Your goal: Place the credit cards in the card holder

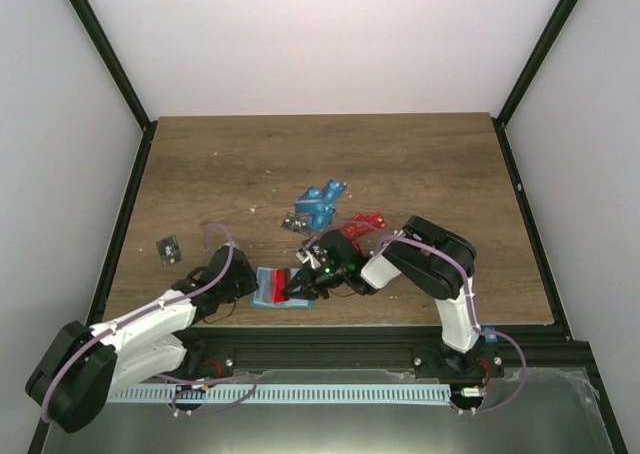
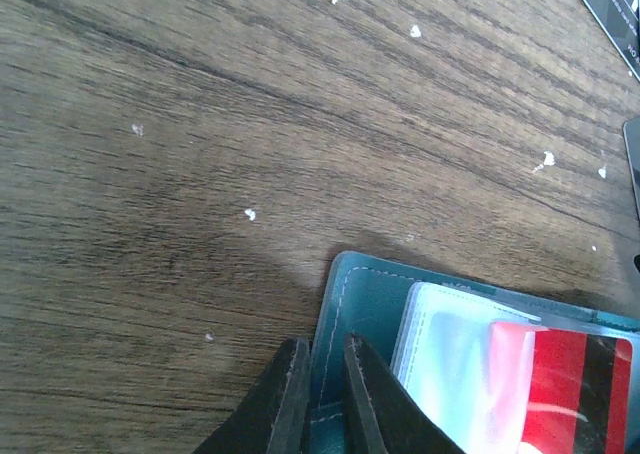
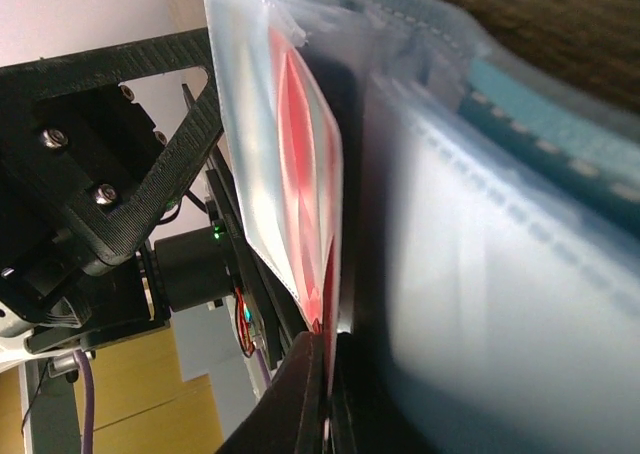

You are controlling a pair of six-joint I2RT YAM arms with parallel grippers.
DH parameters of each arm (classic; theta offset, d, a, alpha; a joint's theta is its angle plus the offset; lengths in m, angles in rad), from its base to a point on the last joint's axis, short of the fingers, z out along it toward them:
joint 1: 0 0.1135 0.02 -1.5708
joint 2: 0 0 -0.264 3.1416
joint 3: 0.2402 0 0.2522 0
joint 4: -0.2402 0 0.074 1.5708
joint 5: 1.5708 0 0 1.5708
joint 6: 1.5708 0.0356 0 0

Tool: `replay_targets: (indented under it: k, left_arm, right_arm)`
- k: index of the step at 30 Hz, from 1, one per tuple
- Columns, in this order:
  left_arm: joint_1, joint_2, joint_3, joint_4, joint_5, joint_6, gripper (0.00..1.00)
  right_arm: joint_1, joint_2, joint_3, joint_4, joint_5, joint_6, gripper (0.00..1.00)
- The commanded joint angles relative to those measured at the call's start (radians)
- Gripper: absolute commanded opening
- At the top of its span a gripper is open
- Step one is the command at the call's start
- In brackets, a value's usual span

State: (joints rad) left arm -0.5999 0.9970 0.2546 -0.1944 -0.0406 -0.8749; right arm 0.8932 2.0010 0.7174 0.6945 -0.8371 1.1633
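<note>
The teal card holder [image 1: 285, 305] lies open near the table's front edge, its clear sleeves [image 2: 450, 344] facing up. My left gripper [image 2: 322, 374] is shut on the holder's left edge [image 2: 365, 299], one finger on each side of the stitched cover. A red credit card [image 3: 305, 164] sits partway inside a clear sleeve, and my right gripper [image 3: 325, 384] is shut on its edge. From above, the right gripper [image 1: 301, 281] meets the holder from the right. More credit cards lie behind: a blue heap [image 1: 320, 202], red ones [image 1: 366, 222] and black ones [image 1: 168, 248].
Another black card [image 1: 296, 222] lies just beyond the right wrist, and a black card's corner [image 2: 612, 2] shows far right in the left wrist view. Black frame posts border the table on both sides. A metal rail [image 1: 330, 346] runs along the near edge.
</note>
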Motion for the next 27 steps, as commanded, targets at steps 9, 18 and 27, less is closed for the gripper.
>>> replay_targets:
  k: [9, 18, 27]
  left_arm:
    - [-0.008, -0.033, -0.040, -0.057, 0.062, -0.038, 0.13]
    - [-0.008, -0.058, -0.034, -0.073, 0.049, -0.035, 0.13]
    - [-0.008, -0.053, -0.035, -0.070, 0.048, -0.027, 0.13]
  right_arm:
    - [0.056, -0.051, 0.071, -0.196, 0.134, -0.080, 0.21]
    - [0.058, -0.152, 0.173, -0.664, 0.274, -0.227, 0.52]
    - [0.064, -0.183, 0.221, -0.819, 0.357, -0.279, 0.69]
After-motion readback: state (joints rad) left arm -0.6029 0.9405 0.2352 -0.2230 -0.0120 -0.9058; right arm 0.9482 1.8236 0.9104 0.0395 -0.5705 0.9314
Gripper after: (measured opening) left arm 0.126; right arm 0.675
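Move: The card holder's clear pocket, with a red card partly in it and pinched near its right edge, lies about 4 cm left and 1 cm ahead of the right fingers, about 1 cm lower. The black cards lie about 15 cm ahead and 3 cm right of that hand; the loose red cards about 15 cm ahead and 17 cm right. From the left hand, at the holder's left edge, the pocket is about 4 cm right and 2 cm back, nearly level. The red card, still pinched by the right fingers, is pushed about 1 cm farther left towards the pocket, the hand also easing back a little. The fingers then let go and open to some two thirds while the hand comes about 2 cm forward, rises 1.5 cm, draws slightly right and tips its fingers downward by roughly 20 degrees. The nearly shut left hand stays by the holder's left edge. ##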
